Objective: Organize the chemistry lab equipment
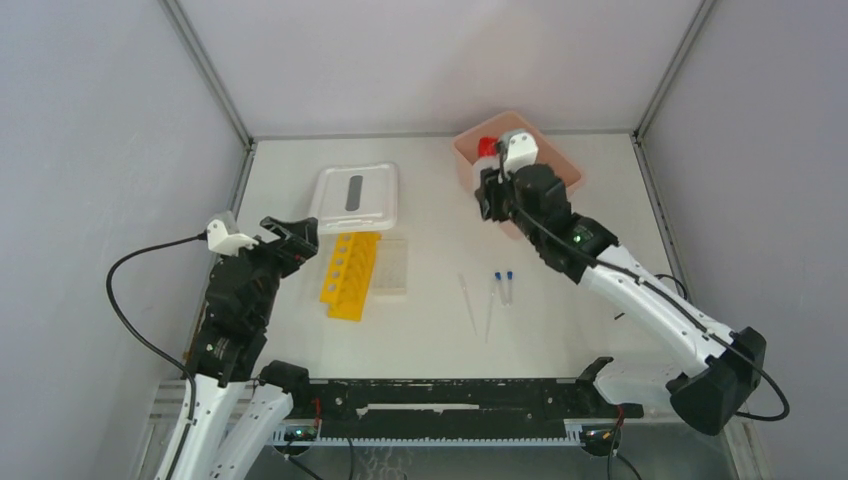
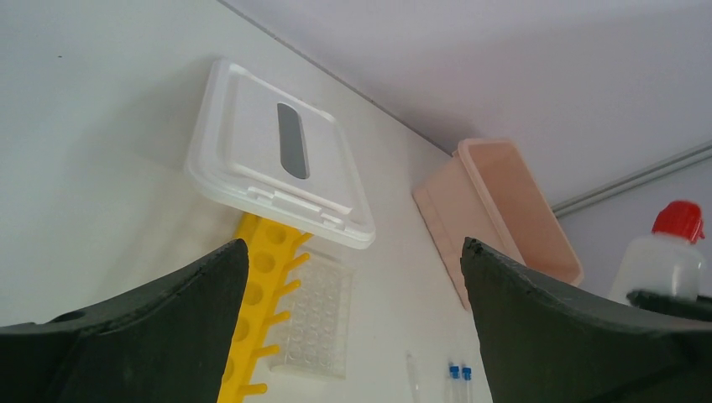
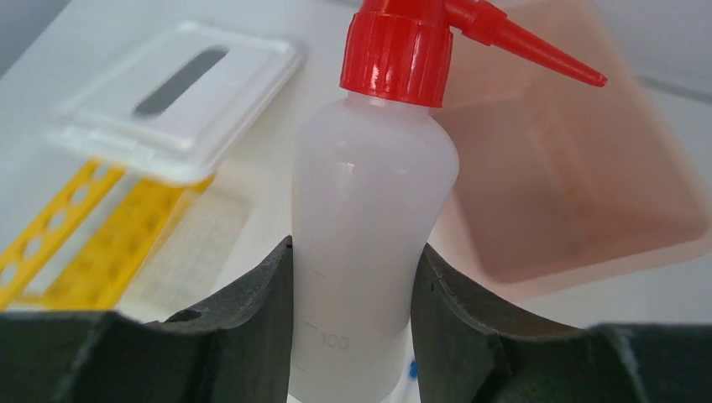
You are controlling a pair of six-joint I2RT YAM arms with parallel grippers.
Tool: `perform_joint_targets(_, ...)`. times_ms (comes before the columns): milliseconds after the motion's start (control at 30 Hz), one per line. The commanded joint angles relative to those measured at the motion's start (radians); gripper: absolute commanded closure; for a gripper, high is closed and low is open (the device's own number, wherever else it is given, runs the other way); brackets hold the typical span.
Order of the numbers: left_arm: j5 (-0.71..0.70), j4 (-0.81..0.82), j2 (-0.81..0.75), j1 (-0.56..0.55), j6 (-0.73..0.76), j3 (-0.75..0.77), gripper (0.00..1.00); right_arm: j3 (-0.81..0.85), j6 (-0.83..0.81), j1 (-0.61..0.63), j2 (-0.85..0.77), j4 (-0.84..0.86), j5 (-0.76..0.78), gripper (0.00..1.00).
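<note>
My right gripper (image 3: 353, 285) is shut on the translucent squeeze bottle (image 3: 369, 218), upright with its red nozzle pointing right. From above, its red cap (image 1: 487, 147) shows at the pink tub's left edge. The yellow tube rack (image 1: 350, 275) lies left of centre, with the small clear grid rack (image 1: 392, 265) against its right side. Two blue-capped tubes (image 1: 503, 285) and two thin droppers (image 1: 468, 300) lie mid-table. My left gripper (image 1: 295, 235) hovers open left of the yellow rack (image 2: 260, 277), holding nothing.
The large pink tub (image 1: 560, 165) stands at the back right, behind the held bottle. A white lid (image 1: 355, 197) with a grey slot lies at the back centre-left, its near edge over the far end of the yellow rack. Grey walls enclose the table.
</note>
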Motion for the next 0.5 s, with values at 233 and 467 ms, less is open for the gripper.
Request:
perform_joint_targets(233, 0.027, 0.069, 0.037, -0.004, -0.018, 0.042, 0.00, 0.303, -0.109, -0.292, 0.356, 0.239, 0.002, 0.61)
perform_joint_targets(467, 0.056, 0.129, 0.071, -0.004, -0.035, 0.010, 0.00, 0.457, -0.141, -0.372, 0.607, 0.189, -0.019, 0.60)
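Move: The pink bin, where the wash bottle already in the right hand's fingers is headed, has its middle about 16 cm ahead of that hand, 10 cm to its right and 20 cm below. The blue-capped tubes lie some 8 cm back and 6 cm to the right, 26 cm down; the white lidded box is about 12 cm ahead and 26 cm to the left. From the left hand the bin is roughly 22 cm ahead, 40 cm right and 20 cm below. The red-capped wash bottle, still pinched upright in the right gripper, is swept quickly forward some 20 cm and about 6 cm to the right, over the pink bin's near-left side to above its opening. The hand lifts about 3 cm on the way, then starts to sink, while the wrist swings clockwise by some 15 degrees; the fingers keep their hold. ##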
